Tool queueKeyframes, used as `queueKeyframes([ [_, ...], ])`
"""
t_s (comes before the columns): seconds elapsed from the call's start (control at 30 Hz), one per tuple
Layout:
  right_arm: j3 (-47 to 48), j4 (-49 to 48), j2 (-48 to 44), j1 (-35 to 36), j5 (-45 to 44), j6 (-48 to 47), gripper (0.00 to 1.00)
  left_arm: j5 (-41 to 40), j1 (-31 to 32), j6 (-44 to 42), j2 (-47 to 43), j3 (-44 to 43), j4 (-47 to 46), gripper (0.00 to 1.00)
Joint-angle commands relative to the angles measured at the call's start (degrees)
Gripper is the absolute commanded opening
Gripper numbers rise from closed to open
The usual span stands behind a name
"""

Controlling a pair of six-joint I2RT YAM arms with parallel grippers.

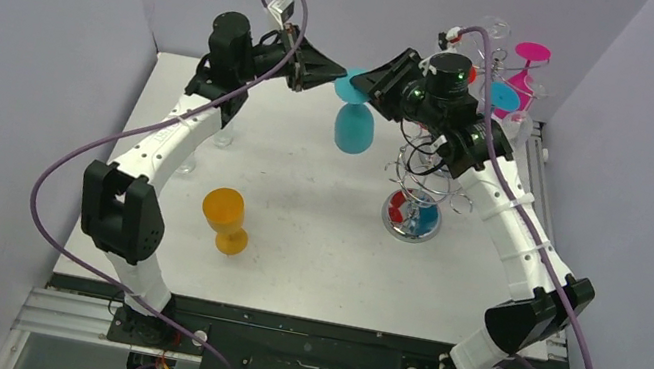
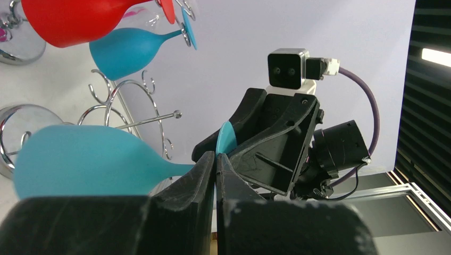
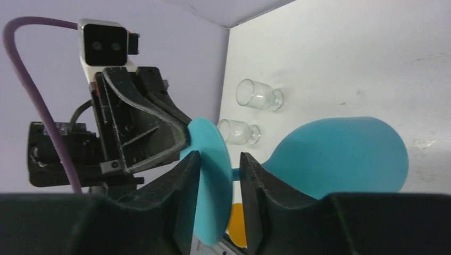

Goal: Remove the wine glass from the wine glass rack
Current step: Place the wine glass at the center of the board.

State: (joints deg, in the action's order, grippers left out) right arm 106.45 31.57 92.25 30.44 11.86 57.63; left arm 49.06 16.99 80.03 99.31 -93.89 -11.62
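Note:
A teal wine glass [image 1: 353,126] hangs bowl-down in the air left of the chrome wine glass rack [image 1: 419,175], free of its hooks. My left gripper [image 1: 338,75] is shut on the edge of the glass's round foot [image 2: 226,139]; its stem and bowl [image 2: 80,159] run off to the left in the left wrist view. My right gripper [image 3: 219,155] reaches in from the other side. Its jaws straddle the same foot [image 3: 210,159], still open, with a gap on the stem side. The bowl [image 3: 340,156] shows beyond the right finger.
The rack still carries a red glass [image 2: 74,18], another teal glass [image 2: 133,50] and a pink glass [image 1: 532,54]. An orange glass [image 1: 228,218] stands on the white table. Two clear glasses [image 3: 259,95] [image 3: 238,132] stand near the table's left edge.

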Motion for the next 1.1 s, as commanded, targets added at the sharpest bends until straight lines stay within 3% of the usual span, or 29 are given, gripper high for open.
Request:
queueKeyframes([
  [0.0, -3.6, -8.7, -1.9, 0.1, 2.9, 5.2, 0.19, 1.4, -0.2, 1.2, -3.3, 1.1, -5.6, 0.00],
  [0.13, -7.5, -12.3, -3.5, -0.2, 4.5, 8.0, 0.00, 1.4, -0.3, 1.8, -3.3, 1.6, -7.1, 0.00],
  [0.27, -11.4, -18.6, -5.0, -1.8, 7.0, 13.0, 0.00, 1.6, -0.9, 1.9, -3.5, 1.5, -8.3, 0.00],
  [0.3, -12.1, -20.3, -5.1, -2.6, 8.3, 14.5, 0.00, 1.6, -1.4, 2.0, -3.8, 1.7, -8.6, 0.10],
  [0.33, -13.0, -23.7, -5.3, -2.9, 8.8, 17.3, 0.00, 1.6, -2.1, 2.2, -4.1, 2.0, -9.7, 0.30],
  [0.37, -13.2, -25.2, -5.2, -3.6, 9.6, 18.6, 0.00, 1.5, -2.5, 2.2, -4.6, 2.5, -10.1, 0.38],
  [0.4, -13.0, -27.7, -5.1, -3.8, 10.0, 21.1, 0.00, 1.6, -3.3, 2.3, -4.9, 2.7, -10.9, 0.52],
  [0.47, -12.7, -31.8, -4.9, -4.3, 10.4, 24.9, 0.00, 1.7, -4.8, 2.1, -6.5, 4.4, -12.0, 0.70],
  [0.53, -12.4, -35.5, -4.7, -4.5, 10.0, 28.6, 0.00, 1.7, -6.0, 2.1, -7.8, 6.2, -13.8, 0.80],
  [0.7, -12.8, -45.0, -4.7, -4.6, 7.5, 38.4, 0.00, 2.8, -7.5, 2.1, -10.8, 12.8, -19.5, 0.85],
  [0.93, -14.5, -47.6, -7.0, -3.9, 1.2, 43.7, 0.00, 3.9, -8.9, 2.1, -13.4, 20.0, -25.5, 0.90],
  [1.07, -16.6, -52.9, -7.6, -3.3, -0.3, 47.3, 0.00, 3.6, -8.9, 7.6, -12.7, 22.5, -35.8, 0.92],
])
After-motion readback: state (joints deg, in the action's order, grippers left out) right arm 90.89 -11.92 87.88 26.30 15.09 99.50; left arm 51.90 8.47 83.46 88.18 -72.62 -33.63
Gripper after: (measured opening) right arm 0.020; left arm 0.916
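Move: The blue wine glass hangs foot-up with its foot still pinched by the left gripper; its middle lies about 9 cm below that hand and 2 cm to its right. From the right hand, whose half-open fingers already straddle the foot, the glass's middle is about 2 cm left and 9 cm below. From the right hand the front rack stands roughly 18 cm right and 4 cm back, some 18 cm lower; the red glass hangs about 17 cm right, 7 cm ahead and 9 cm lower. Ease the right gripper about 1 cm left and shut it on the blue glass's foot, the plate between its fingers, while the left keeps hold. Then open the left gripper wide and back it off some 7 cm to the left, and lift the right straight up about 11 cm, rolling it about 45 degrees, its left side rising. ##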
